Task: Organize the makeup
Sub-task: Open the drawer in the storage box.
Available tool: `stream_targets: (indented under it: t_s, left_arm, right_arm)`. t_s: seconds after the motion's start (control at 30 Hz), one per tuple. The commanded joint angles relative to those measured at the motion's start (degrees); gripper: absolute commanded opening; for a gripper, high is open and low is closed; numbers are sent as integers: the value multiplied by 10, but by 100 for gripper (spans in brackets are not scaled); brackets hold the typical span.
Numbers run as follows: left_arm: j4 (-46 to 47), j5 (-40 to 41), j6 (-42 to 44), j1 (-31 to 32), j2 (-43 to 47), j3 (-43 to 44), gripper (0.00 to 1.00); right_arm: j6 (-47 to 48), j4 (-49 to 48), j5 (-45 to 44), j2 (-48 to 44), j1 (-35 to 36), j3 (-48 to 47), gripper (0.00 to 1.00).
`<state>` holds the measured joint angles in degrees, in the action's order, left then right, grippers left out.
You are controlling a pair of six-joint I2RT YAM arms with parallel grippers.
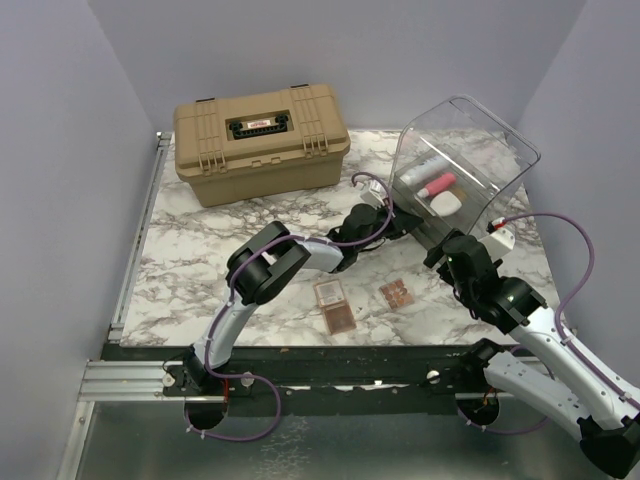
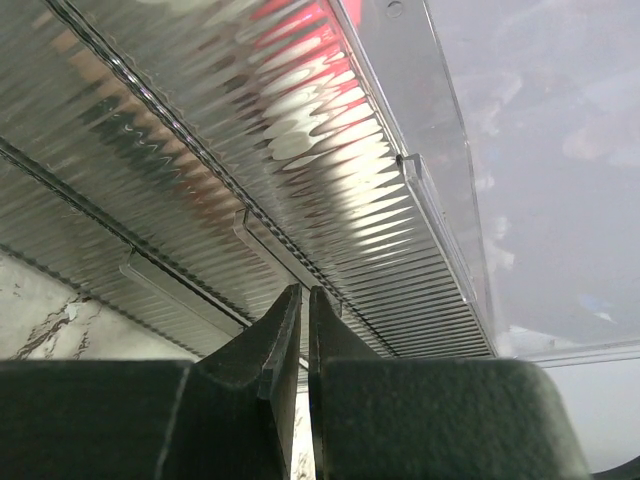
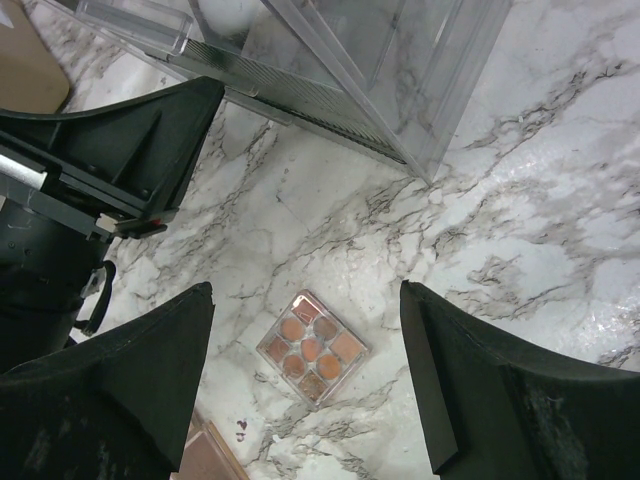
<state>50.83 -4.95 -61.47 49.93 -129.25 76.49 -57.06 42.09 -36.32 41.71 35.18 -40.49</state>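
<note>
A white tube (image 1: 420,172), a pink tube (image 1: 437,185) and a white oval piece (image 1: 447,203) lie inside the tilted clear bin (image 1: 470,140). A small nine-pan palette (image 1: 397,294) and a larger open brown-pink palette (image 1: 335,305) lie on the marble table. My left gripper (image 1: 392,222) is at the bin's base; in its wrist view it (image 2: 304,292) is shut, tips against the ribbed drawer front (image 2: 330,170). My right gripper (image 1: 450,258) hangs open above the small palette (image 3: 312,345). No pencils show.
A large tan hard case (image 1: 260,140) stands closed at the back left. The bin's corner (image 3: 400,120) is just beyond my right gripper. The left arm's gripper body (image 3: 110,140) is close on its left. Grey walls enclose the table.
</note>
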Motion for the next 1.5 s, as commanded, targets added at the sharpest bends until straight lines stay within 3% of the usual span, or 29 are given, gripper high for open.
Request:
stream_targets:
  t_s: [0.0, 0.33, 1.47]
  left_arm:
    - [-13, -13, 10, 4, -7, 3, 9]
    - [-12, 18, 47, 2, 52, -73, 33]
    - [69, 8, -45, -16, -83, 7, 33]
  right_arm:
    - [-9, 8, -8, -3, 0, -1, 81]
    - [-8, 5, -11, 1, 0, -2, 81]
    - [-15, 15, 1, -10, 1, -8, 81]
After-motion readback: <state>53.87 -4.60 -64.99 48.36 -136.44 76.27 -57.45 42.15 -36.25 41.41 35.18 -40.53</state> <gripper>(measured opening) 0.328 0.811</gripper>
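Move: The left hand is nearly shut at the middle drawer's tab on the storage box, about 1 cm ahead and 1 cm right. The bottom drawer's tab lies about 5 cm below, 2 cm ahead and 1 cm right; the top tab is some 4 cm above, 1 cm ahead and 1 cm right. The eyeshadow palette lies roughly 14 cm back, 3 cm left, 10 cm down. From the right hand, the bottom tab is about 13 cm ahead, 10 cm left, 9 cm lower. The left fingertips leave the middle drawer's tab, parting to about a third open while the hand backs off some 2.5 cm to the back and left and sinks. After a brief pause it goes forward about 3 cm and farther down, some 6 cm lower in all, tipping slightly down to bring the open fingers close to the bottom drawer's tab; no grip on that tab yet. ##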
